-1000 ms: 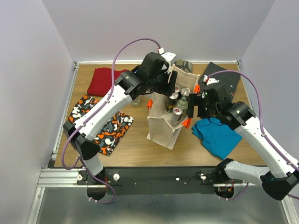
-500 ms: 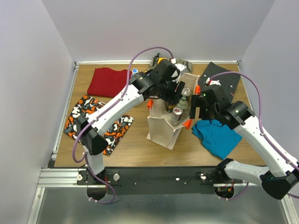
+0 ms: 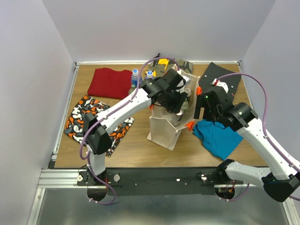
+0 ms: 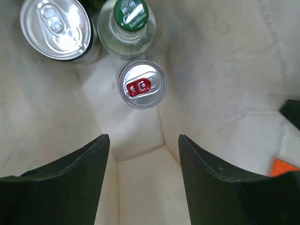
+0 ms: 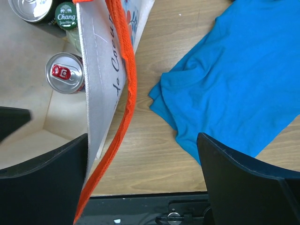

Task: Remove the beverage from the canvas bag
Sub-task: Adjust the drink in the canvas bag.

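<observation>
The beige canvas bag [image 3: 164,129] stands upright mid-table with orange handles [image 5: 125,89]. Inside it are beverages: a slim can with a red tab [image 4: 141,84], a green-capped bottle [image 4: 130,18] and a wider silver can [image 4: 56,28]. My left gripper [image 3: 180,102] hangs over the bag's mouth, looking down into it at an angle. In its wrist view the left gripper [image 4: 143,140] is open, with only the bag's floor between the fingers, and the red-tab can lies just ahead of them. My right gripper [image 5: 143,140] is open wide, straddling the bag's right wall [image 5: 101,70] and handle without closing on them.
Two water bottles [image 3: 135,76] stand behind the left arm. Folded clothes lie around: red [image 3: 110,82] far left, patterned [image 3: 91,117] near left, blue [image 3: 218,136] right of the bag, black [image 3: 225,75] far right, camouflage [image 3: 180,63] at the back.
The left arm has come down, bringing its gripper over the bag's mouth, with its jaws a little narrower. That uncovered the two bottles behind it. The right arm has hardly moved.
</observation>
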Action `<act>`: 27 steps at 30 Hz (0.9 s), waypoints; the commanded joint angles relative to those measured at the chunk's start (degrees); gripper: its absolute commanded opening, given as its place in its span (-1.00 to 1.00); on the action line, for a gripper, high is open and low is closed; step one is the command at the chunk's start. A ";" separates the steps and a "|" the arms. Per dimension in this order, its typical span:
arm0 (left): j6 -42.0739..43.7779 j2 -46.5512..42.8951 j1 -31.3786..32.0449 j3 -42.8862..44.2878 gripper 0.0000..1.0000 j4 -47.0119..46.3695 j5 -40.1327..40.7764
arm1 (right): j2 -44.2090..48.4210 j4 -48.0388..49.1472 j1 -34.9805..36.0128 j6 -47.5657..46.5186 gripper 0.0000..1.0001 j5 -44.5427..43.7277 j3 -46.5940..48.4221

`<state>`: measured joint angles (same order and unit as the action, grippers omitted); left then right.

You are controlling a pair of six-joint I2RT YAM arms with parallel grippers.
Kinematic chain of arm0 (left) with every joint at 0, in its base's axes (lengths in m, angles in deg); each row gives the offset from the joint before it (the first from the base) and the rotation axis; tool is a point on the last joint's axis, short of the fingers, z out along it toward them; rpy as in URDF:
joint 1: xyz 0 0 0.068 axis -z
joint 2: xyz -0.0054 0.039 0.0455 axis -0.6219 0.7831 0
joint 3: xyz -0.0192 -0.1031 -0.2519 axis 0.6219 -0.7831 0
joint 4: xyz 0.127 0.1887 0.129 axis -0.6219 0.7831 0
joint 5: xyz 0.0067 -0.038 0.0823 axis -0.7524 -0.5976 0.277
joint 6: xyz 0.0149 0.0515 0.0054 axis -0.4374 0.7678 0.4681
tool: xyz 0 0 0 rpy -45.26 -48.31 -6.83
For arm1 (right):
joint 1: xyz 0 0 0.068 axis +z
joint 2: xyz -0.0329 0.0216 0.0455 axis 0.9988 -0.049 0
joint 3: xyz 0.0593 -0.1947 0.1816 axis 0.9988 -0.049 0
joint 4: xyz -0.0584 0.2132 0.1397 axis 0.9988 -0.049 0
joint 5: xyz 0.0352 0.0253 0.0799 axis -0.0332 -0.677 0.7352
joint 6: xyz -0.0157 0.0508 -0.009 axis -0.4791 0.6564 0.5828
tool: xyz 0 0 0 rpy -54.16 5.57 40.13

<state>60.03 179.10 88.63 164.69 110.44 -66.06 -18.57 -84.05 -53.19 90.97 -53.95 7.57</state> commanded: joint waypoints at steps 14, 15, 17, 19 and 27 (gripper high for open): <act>-0.16 4.02 0.80 0.74 0.61 -5.44 0.56 | -1.06 2.52 -0.25 -1.66 1.00 0.39 1.70; -0.07 4.11 0.80 0.92 0.62 -5.79 -0.58 | -1.15 2.61 -0.25 -1.66 1.00 0.39 1.70; -0.68 4.20 0.80 0.74 0.64 -6.76 -1.38 | -1.07 2.61 -0.25 -1.66 1.00 0.39 1.70; -1.04 4.46 0.80 0.48 0.76 -7.72 -2.95 | -1.15 2.52 -0.34 -1.57 1.00 0.31 1.70; -1.83 5.87 0.80 -0.58 0.98 -9.04 -4.19 | -1.85 2.43 -0.25 -1.31 1.00 -0.05 1.79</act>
<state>58.94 183.28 89.11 163.88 102.95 -67.63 -19.71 -82.02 -53.19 89.81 -53.58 7.85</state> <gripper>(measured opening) 0.982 0.998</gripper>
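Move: The silver can with the red tab, standing upright in the canvas bag, is about 3 cm ahead of my left hand, 4 cm to its right and some 10 cm below. The green-capped bottle is about 5 cm beyond that can and 3 cm to the can's right. The fat silver-topped can stands 8 cm beyond the red-tab can and 2 cm to its left. From my right hand, the red-tab can lies about 5 cm ahead, 11 cm left and 11 cm below. I sink my open left hand about 3.5 cm deeper into the bag, then carry it some 3 cm to the right and a little forward while easing back up about 1.5 cm, closing in on the red-tab can. On that sideways stretch I spread my fingers from roughly two-thirds to nearly fully open; I can't see them touch a drink. ##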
